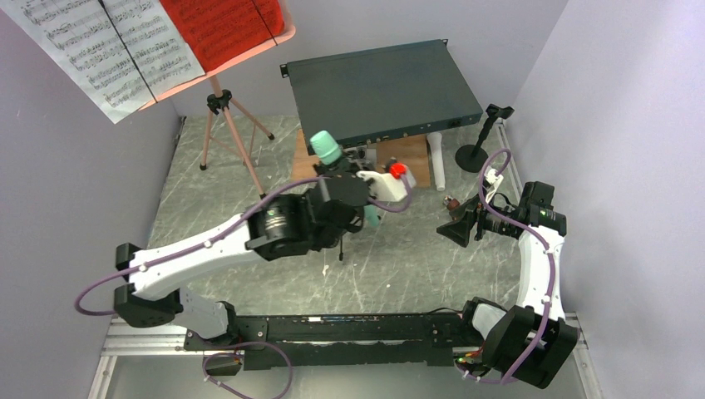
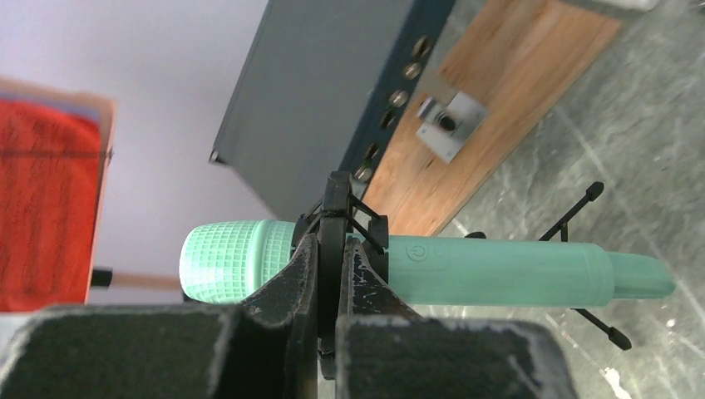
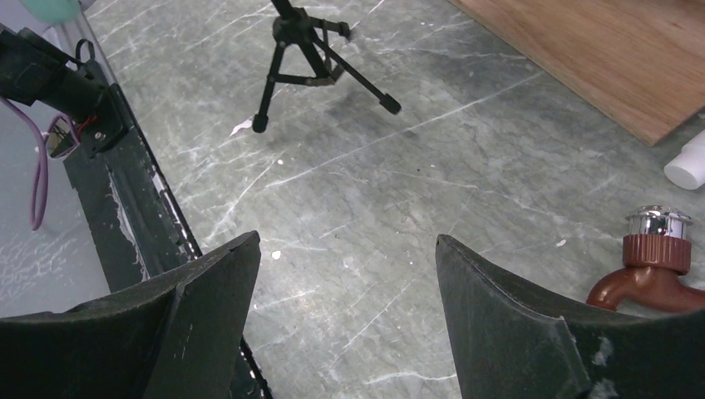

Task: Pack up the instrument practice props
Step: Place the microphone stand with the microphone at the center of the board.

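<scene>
My left gripper is shut on the black clip that rings a mint microphone-shaped tube. A small black tripod hangs from that clip, above the table. From above, the left gripper holds the mint tube in front of the wooden board. The salmon-pink music stand stands at the back left with white sheet music and a red page. A black round-based mic stand and a white tube are at the back right. My right gripper is open with nothing in it, as the right wrist view also shows.
A dark grey flat box rests on a wooden board at the back. A small brown piece with a chrome cap lies beside my right fingers. Walls close in on the left, right and back.
</scene>
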Action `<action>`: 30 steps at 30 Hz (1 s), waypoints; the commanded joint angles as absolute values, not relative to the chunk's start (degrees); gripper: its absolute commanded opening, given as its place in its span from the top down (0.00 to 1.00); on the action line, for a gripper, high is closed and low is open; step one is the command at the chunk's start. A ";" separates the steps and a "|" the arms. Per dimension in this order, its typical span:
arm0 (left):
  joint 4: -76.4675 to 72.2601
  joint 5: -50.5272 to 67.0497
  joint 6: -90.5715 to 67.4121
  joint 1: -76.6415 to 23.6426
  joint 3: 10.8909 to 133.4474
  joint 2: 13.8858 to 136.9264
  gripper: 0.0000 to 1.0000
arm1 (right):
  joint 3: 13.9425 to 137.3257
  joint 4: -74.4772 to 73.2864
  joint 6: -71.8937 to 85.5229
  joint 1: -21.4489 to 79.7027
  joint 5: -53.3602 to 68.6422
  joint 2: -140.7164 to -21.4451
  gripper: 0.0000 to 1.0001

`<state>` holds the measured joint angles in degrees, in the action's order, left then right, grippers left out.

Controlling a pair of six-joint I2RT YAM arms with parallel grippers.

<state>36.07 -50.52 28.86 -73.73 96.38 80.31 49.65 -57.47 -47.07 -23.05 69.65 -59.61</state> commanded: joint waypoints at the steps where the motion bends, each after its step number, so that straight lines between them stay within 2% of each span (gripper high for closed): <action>1: 22.94 -48.41 35.73 -74.75 97.51 84.10 1.00 | 51.06 -58.52 -49.50 -22.85 72.34 -59.24 0.20; 9: 19.28 -50.82 38.32 -75.92 98.69 92.56 1.00 | 51.24 -59.21 -50.33 -22.85 72.35 -59.02 0.20; 15: 21.19 -52.46 34.05 -76.20 100.25 93.61 1.00 | 51.42 -59.74 -50.88 -22.85 72.53 -58.98 0.20; 17: 22.62 -52.47 32.10 -76.20 101.32 93.73 0.94 | 51.42 -59.85 -51.02 -22.85 72.56 -59.07 0.20; 27: 30.46 -50.04 23.29 -77.20 105.85 94.24 0.41 | 51.49 -60.60 -51.88 -22.85 72.85 -59.53 0.19; 30: 34.54 -46.27 18.47 -77.51 108.34 93.04 0.33 | 51.67 -61.58 -53.09 -22.85 73.18 -59.91 0.19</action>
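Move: About 9 cm to the right of the left hand, a little ahead and some 38 cm below, is the open spot at the table's centre for the held microphone stand. The wooden board's middle lies roughly 17 cm beyond that spot and about 2 cm to its left; the brown pipe fitting is some 21 cm to the right of the spot and 6 cm farther out. From the right hand the spot is about 20 cm left, 9 cm ahead and 18 cm below. Carrying the microphone stand upright, with the microphone in its clamp, the left arm swings on to the right for about 9 cm, slowing as it sinks some 3 cm to set the tripod down in front of the wooden board. There it stops and spreads its fingers well apart around the stem, ending the pinch without backing away. ##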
